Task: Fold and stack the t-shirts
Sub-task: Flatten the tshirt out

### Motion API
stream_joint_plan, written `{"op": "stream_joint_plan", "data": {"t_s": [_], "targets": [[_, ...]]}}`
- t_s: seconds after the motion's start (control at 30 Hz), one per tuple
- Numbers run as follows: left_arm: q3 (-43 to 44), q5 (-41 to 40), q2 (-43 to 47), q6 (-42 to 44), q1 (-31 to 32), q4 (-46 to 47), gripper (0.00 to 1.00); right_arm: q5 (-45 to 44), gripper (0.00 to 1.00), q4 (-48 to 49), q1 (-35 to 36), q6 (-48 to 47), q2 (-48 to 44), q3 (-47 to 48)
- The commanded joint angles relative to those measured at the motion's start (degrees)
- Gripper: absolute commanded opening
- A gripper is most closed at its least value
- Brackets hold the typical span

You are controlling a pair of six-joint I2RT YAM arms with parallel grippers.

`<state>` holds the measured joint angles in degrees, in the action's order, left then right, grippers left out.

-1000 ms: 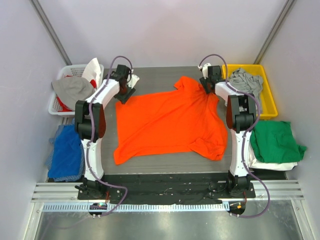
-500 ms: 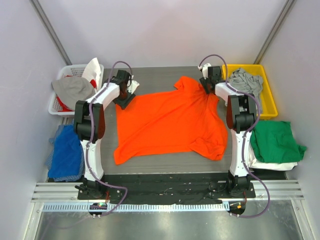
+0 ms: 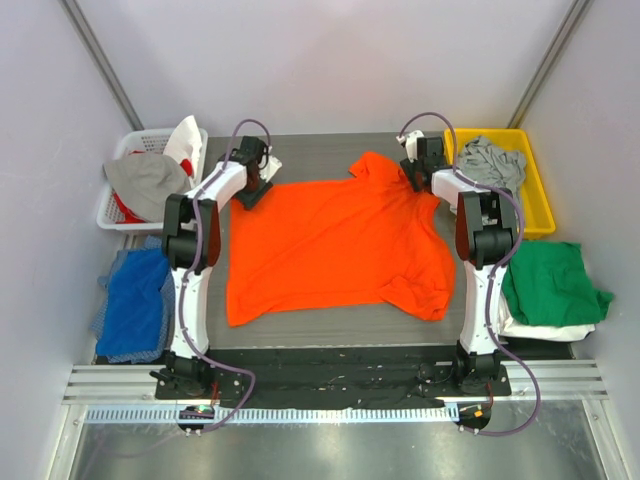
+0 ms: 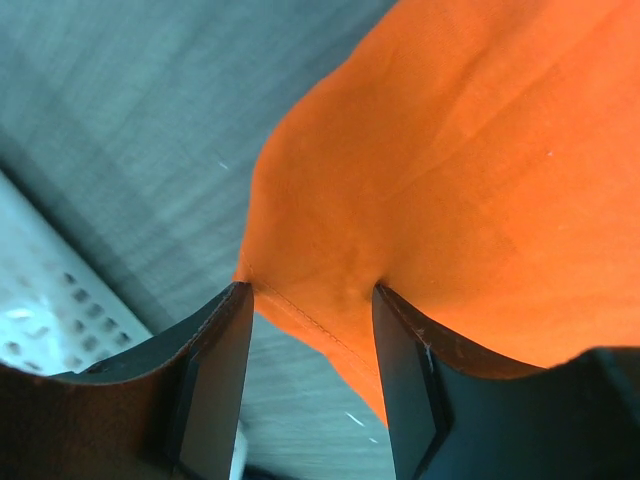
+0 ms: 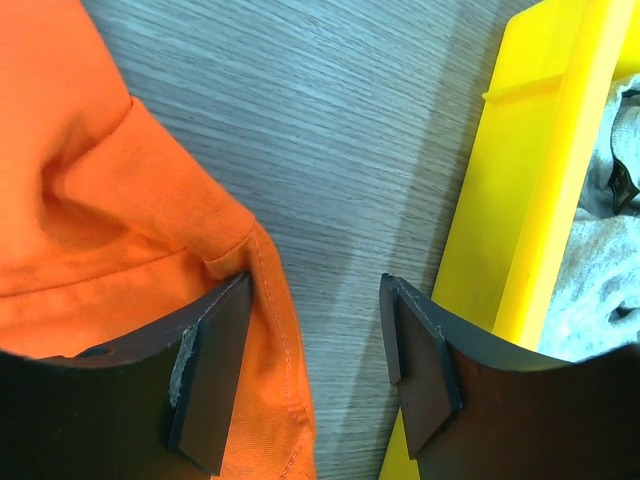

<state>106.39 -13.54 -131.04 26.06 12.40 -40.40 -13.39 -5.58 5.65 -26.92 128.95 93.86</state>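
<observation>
A bright orange t-shirt [image 3: 335, 240] lies spread flat on the grey table [image 3: 310, 150]. My left gripper [image 3: 255, 183] is down at its far left corner. In the left wrist view the gripper [image 4: 310, 292] stands open, with the hemmed corner of the orange t-shirt [image 4: 440, 170] lying between the fingers [image 4: 215, 380]. My right gripper [image 3: 415, 172] is at the far right sleeve. In the right wrist view it [image 5: 315, 282] is open: one finger sits over the sleeve hem [image 5: 270, 300], the other over bare table beside the yellow bin [image 5: 540, 200].
The yellow bin [image 3: 535, 205] at the far right holds a light grey shirt [image 3: 490, 165]. A green t-shirt [image 3: 550, 280] lies on a white one [image 3: 540, 328] at the right edge. At the left stand a white basket [image 3: 112, 210] of clothes and a blue cloth [image 3: 135, 300].
The left arm's elbow has swung right and its gripper has crept a little farther back at the shirt's corner. The right arm has barely moved.
</observation>
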Motion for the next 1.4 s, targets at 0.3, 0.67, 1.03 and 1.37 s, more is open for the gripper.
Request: {"op": "stream_joint_plan", "data": {"t_s": [0.3,0.67,1.03,1.37], "targets": [[9.8,-5.9,-9.6,4.8,-1.9,3.2,0.56,-1.5,0.63,-3.2,0.1,-1.6,0.9,2.6],[18.8,-7.6,-14.4,5.1,-1.8,4.3,0.57,-4.3,0.63,-5.7,0.1,-2.6,7.9,13.6],[21.7,-10.5,-16.5,4.9,-1.9,7.3,0.58,-4.8,0.63,-7.0,0.1,-2.4,10.5,17.9],[20.2,-11.3,-14.2,4.3,-1.2,9.4,0.59,-3.1,0.63,-6.7,0.1,-1.7,6.2,14.6]]}}
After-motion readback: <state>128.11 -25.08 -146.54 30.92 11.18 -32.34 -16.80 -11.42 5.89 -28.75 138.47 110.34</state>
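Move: The t-shirt's far left corner lies at my left fingertips, about 3 cm left and 2 cm ahead, a centimetre below; the shirt's middle is some 28 cm right and 15 cm back, and the white basket's middle about 28 cm left, 7 cm ahead. The shirt's far right corner is about 3 cm left and 1 cm ahead of my right hand, with the bunched fold some 14 cm left, 8 cm ahead, and the yellow bin 23 cm right, 3 cm ahead. With my fingers staying open and a fingertip still pressed on the shirt near its far left corner, I slide my left hand forward about 10 cm and slightly left, quick at first, then slower, tipping the fingertips some 15 degrees forward. My right hand keeps a fingertip on the far right corner, holds still, then drags it forward about 4 cm beside the yellow bin and holds again. ##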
